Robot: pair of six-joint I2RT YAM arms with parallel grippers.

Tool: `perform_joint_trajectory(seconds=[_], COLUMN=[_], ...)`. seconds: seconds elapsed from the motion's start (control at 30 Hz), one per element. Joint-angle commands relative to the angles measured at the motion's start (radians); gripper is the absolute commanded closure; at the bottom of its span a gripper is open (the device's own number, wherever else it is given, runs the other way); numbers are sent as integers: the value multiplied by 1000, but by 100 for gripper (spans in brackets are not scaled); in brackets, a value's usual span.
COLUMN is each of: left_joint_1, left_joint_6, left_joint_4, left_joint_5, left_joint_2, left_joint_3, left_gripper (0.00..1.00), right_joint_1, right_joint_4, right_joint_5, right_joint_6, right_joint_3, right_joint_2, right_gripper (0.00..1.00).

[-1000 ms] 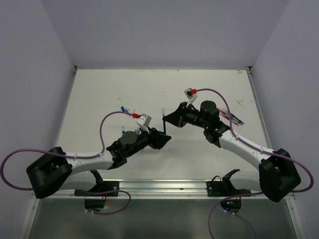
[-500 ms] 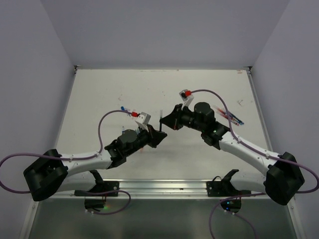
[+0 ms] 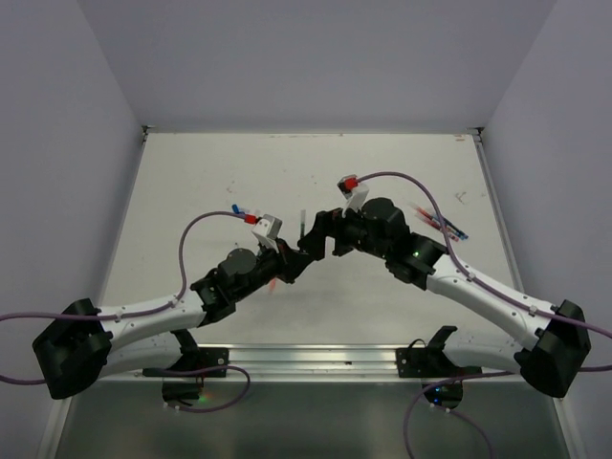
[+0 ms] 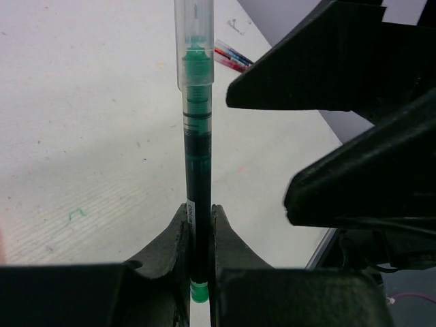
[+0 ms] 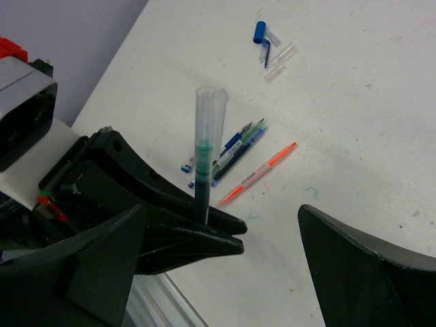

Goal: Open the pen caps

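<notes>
My left gripper is shut on the dark lower barrel of a green-ink pen, which stands upright. A clear pen cap covers its top. In the right wrist view the same pen rises from the left fingers, with its cap on. My right gripper is open. Its fingers stand just right of the pen and apart from it. From above, the left gripper and the right gripper meet at mid-table around the pen.
Several pens and an orange pen lie on the white table. A loose blue cap and clear caps lie farther off. More pens lie at the table's right. Purple cables arch over both arms.
The right gripper, shut on the pen a second ago, has opened and let go. The left gripper has shut on the pen's lower barrel. Both arms have shifted a little to the left.
</notes>
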Motion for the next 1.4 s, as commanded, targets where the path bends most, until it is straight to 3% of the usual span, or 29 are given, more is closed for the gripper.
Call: perform_joint_trajectory(seconds=[0.0, 0.13, 0.2, 0.33, 0.4, 0.57, 0.63, 0.9, 1.03, 1.13, 1.2, 1.37], left_joint_1=[17, 22, 22, 23, 25, 23, 22, 23, 23, 25, 23, 23], left_joint_6=[1, -9, -12, -22, -32, -48, -61, -135, -161, -173, -175, -189], left_joint_4=[-32, -49, -75, -98, -101, -92, -89, -25, -17, -9, -6, -14], left_joint_5=[-37, -34, -35, -32, -31, -3, 18, 136, 149, 149, 153, 139], left_joint_2=[-21, -15, -12, -15, -20, -8, -6, 14, 22, 31, 38, 57], left_joint_3=[6, 18, 26, 35, 32, 34, 31, 0, -17, -20, -15, -2], left_gripper=[100, 100, 100, 100, 100, 100, 100, 100, 100, 100, 100, 100], right_joint_1=[6, 8, 8, 5, 3, -6, -4, -3, -1, -3, -1, -1], right_joint_4=[-47, -230, -353, -516, -525, -432, -467, -311, -142, -107, -100, -133], right_joint_5=[82, 214, 263, 614, 648, 415, 388, 81, 59, 92, 78, 99], right_joint_6=[-47, -6, -85, -76, -26, -73, -30, 3, 54, 70, 73, 108], right_joint_3=[-5, 121, 174, 229, 217, 191, 249, 254, 158, 139, 143, 182], right_joint_2=[-59, -38, -21, -42, -62, -33, 20, 126, 67, 51, 80, 158], right_gripper=[1, 1, 1, 1, 1, 1, 2, 1, 2, 12, 24, 32])
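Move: The clear cap of the dark green pen, held by the left gripper near its lower end, sits about 8 cm above the left hand and some 5 cm ahead, about 1 cm to its left. From the open right gripper the cap is roughly 3 cm left, 2 cm ahead and 2 cm higher. On the table, about 16 cm below the left hand, the orange pen lies 8 cm ahead and 8 cm left; the uncapped pens lie some 5 cm farther left of it and 1 cm farther out. Swing the empty right gripper, still wide open, about 10 cm to the right and slightly forward, clear of the pen, then bring it back left so its fingers straddle the cap, and begin closing them. Keep the left fingers pinched on the pen and lower it about 3 cm while drawing back 2 cm, the hand tipping down. ##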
